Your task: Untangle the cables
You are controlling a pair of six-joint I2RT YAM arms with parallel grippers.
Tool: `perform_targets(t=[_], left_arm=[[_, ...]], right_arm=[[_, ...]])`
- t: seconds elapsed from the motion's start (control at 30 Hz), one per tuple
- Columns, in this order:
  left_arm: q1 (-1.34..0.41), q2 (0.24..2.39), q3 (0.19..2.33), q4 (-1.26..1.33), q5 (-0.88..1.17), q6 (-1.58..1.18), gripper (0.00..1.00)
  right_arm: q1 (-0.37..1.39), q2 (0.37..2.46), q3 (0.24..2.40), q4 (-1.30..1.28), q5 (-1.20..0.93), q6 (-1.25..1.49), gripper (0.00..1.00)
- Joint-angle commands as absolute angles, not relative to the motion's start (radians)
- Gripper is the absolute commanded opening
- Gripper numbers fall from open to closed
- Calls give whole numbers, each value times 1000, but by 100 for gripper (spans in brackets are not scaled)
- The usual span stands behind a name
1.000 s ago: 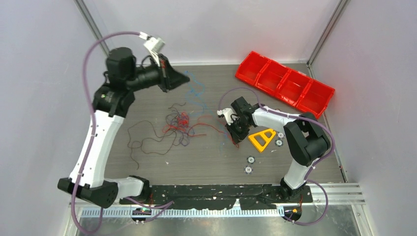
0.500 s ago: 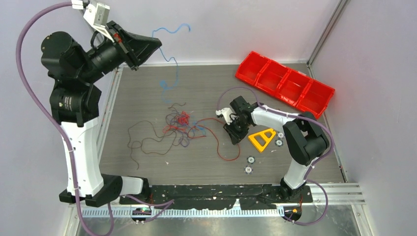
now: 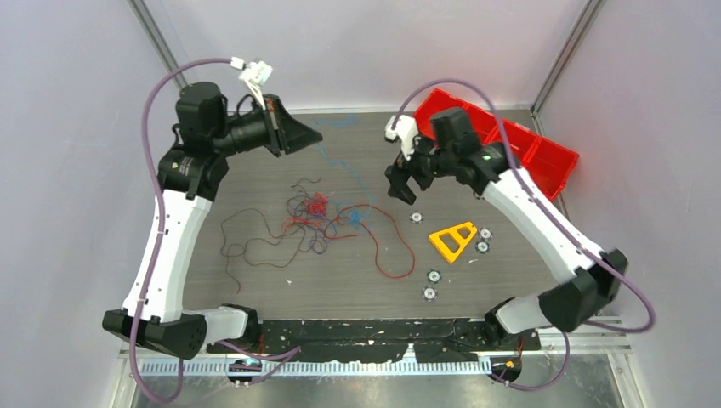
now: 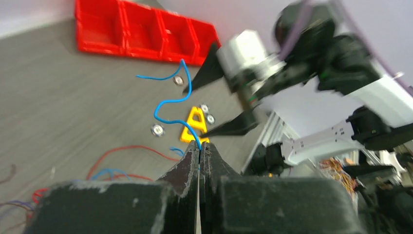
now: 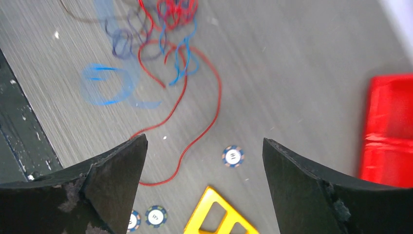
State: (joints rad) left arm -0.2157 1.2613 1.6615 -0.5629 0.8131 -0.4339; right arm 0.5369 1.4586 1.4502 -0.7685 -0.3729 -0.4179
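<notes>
The cables form a small knot of red, blue, purple and dark wires (image 3: 315, 208) in the middle of the table. A loose red cable (image 3: 393, 251) loops out to its right, and dark strands (image 3: 255, 242) trail to its left. My left gripper (image 3: 318, 134) hangs at the back left, shut on a blue cable (image 3: 326, 163) that runs down to the knot. The left wrist view shows that blue cable (image 4: 163, 105) curling out from the shut tips of the left gripper (image 4: 200, 146). My right gripper (image 3: 403, 189) is raised right of the knot, open and holding nothing. In its own view the right gripper (image 5: 204, 141) hangs above the red cable (image 5: 195, 131).
A red divided bin (image 3: 510, 157) lies at the back right. A yellow triangle piece (image 3: 453, 240) lies right of the cables, with several small round chips (image 3: 417, 218) scattered around it. Metal posts and white walls close in the table.
The right gripper has opened, risen and moved back from beside the yellow triangle; the red cable now lies loose. The left arm swung high with the blue cable, then came back down.
</notes>
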Motion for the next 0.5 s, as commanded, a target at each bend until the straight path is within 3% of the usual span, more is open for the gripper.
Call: perform_targets(t=[0.0,0.23,0.47], left_arm=[[-281,1241,1603,-524,817,-410,0],[-376,1288,1545,-518,824,-405,0],[-426,1338,1538,-507,913,-451,0]], right_arm=[[533,1340,1549,-827,-439,-482,97],[572,1292,1647,-818,-505,-448,95],[777,1335,1701,-761,-337,-510,95]])
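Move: Upper left of the open right hand, about 14 cm to its left, 2 cm back and 19 cm higher, the blue cable's free length hangs from the left hand's shut fingers. From the left hand, the right gripper it brings the cable to is roughly 16 cm right, 3 cm ahead and 21 cm lower. From the right hand, the cable pile lies 22 cm left and 4 cm ahead, the red loop 4 cm left and 3 cm back, both 23 cm below. Rising about 13 cm, fast at first, the open right hand draws back some 6 cm and then swings left towards the blue cable at the left fingertips, its fingers tipping up some 20 degrees towards level. Meanwhile the left hand keeps its pinch on the blue cable and brings it about 6 cm right and as far down, slightly back, turning a little clockwise, to meet the right hand. ##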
